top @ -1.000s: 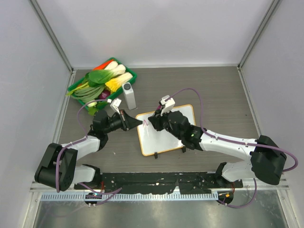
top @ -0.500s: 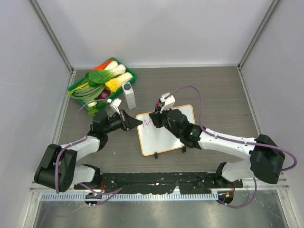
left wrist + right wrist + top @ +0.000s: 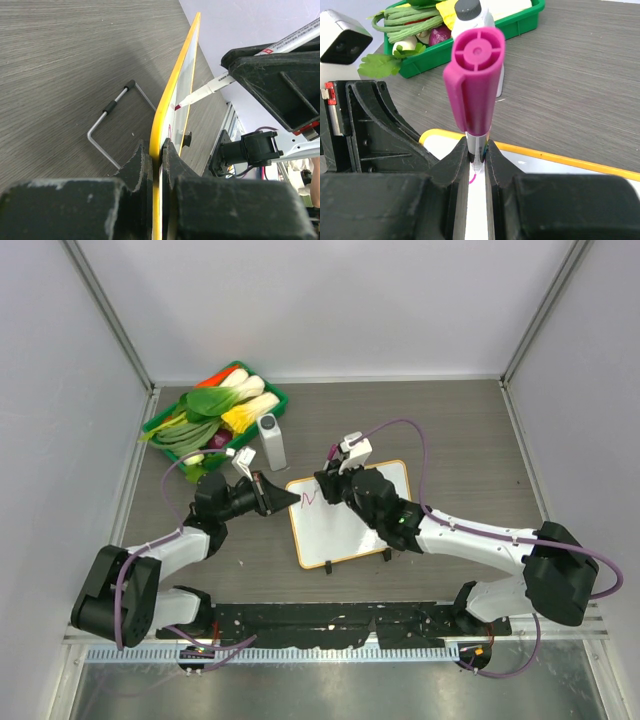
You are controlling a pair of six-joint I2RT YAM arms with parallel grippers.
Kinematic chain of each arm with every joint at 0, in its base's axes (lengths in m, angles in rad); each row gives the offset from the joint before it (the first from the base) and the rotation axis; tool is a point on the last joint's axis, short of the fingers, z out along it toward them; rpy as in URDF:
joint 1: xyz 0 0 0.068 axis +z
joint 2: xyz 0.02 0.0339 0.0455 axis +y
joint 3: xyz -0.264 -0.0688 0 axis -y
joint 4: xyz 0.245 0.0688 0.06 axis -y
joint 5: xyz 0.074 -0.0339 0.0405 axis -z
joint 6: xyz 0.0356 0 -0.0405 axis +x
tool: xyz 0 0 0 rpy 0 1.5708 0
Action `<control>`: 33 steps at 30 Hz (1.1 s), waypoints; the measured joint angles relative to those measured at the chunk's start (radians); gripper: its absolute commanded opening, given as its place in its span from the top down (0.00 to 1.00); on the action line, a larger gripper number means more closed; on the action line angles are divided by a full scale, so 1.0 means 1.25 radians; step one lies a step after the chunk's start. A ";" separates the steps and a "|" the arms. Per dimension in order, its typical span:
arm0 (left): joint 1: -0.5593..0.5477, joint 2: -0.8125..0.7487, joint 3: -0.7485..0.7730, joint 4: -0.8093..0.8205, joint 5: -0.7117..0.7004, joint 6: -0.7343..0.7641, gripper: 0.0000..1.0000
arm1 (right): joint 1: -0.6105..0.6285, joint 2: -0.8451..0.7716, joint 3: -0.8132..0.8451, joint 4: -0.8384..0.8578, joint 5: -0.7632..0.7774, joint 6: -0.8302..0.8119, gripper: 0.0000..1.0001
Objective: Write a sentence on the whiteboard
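Observation:
The whiteboard [image 3: 338,532], white with an orange frame, stands tilted on the table between the arms, with black clip feet on its near edge. My left gripper [image 3: 296,497] is shut on the board's upper left corner; the left wrist view shows the yellow frame [image 3: 176,92] edge-on between the jaws of the left gripper [image 3: 161,148]. My right gripper [image 3: 327,490] is shut on a marker [image 3: 474,80] with a magenta cap, held upright, its tip on the board [image 3: 177,106]. The sentence [image 3: 309,498] is only a short pink stroke like an "N" [image 3: 473,176] near that corner.
A green tray [image 3: 262,418] of toy vegetables stands at the back left, with a grey-capped white bottle [image 3: 271,441] just in front of it, close to the board's far edge. A bent wire stand [image 3: 113,127] props the board up from behind.
My right gripper has shifted slightly away with the marker, and the pink mark near the board's upper left corner has grown into an "N". The left gripper has stayed put.

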 measured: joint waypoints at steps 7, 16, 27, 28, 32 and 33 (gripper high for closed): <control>-0.002 -0.008 0.004 -0.016 -0.004 0.004 0.99 | -0.002 -0.005 -0.003 0.007 0.001 0.006 0.99; -0.005 -0.008 0.033 -0.101 -0.053 0.075 0.66 | -0.007 -0.121 -0.065 -0.030 -0.015 0.039 0.99; -0.005 -0.144 0.016 -0.227 -0.147 0.151 0.25 | -0.009 -0.238 -0.084 -0.075 -0.030 0.054 0.99; -0.005 -0.176 0.012 -0.243 -0.161 0.152 0.23 | -0.011 -0.240 -0.084 -0.076 -0.035 0.056 0.99; -0.012 -0.370 0.001 -0.346 -0.238 0.157 0.17 | -0.016 -0.242 -0.084 -0.085 -0.065 0.064 0.99; -0.015 -0.416 0.001 -0.368 -0.251 0.159 0.17 | -0.020 -0.242 -0.084 -0.089 -0.078 0.070 0.99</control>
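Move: The left hand still pinches the whiteboard's left rim; the board's middle lies about 12 cm to its right, 3 cm back and 3 cm lower, the written N about 3 cm to its right and level with it. The right hand holds the pen, with the N some 4 cm to its left, 4 cm back and 6 cm below; the board's middle is 5 cm to its right, 8 cm back and 8 cm below. The white bottle stands 10 cm ahead and 5 cm left of the left hand, 2 cm lower. With the N written, the right hand keeps its pinch on the pen and, after a brief hold, draws it off the tilted board, back, up and to the right by about 4 cm each way, bringing the tip over the blank surface beside the letter. Meanwhile the left hand opens wide and lets go of the left rim, first dipping some 2 cm with a little forward travel, then swinging up and to its left, about 5 cm each from where it began, while the wrist turns some 20 degrees, fingertips rising and swinging counter-clockwise. ##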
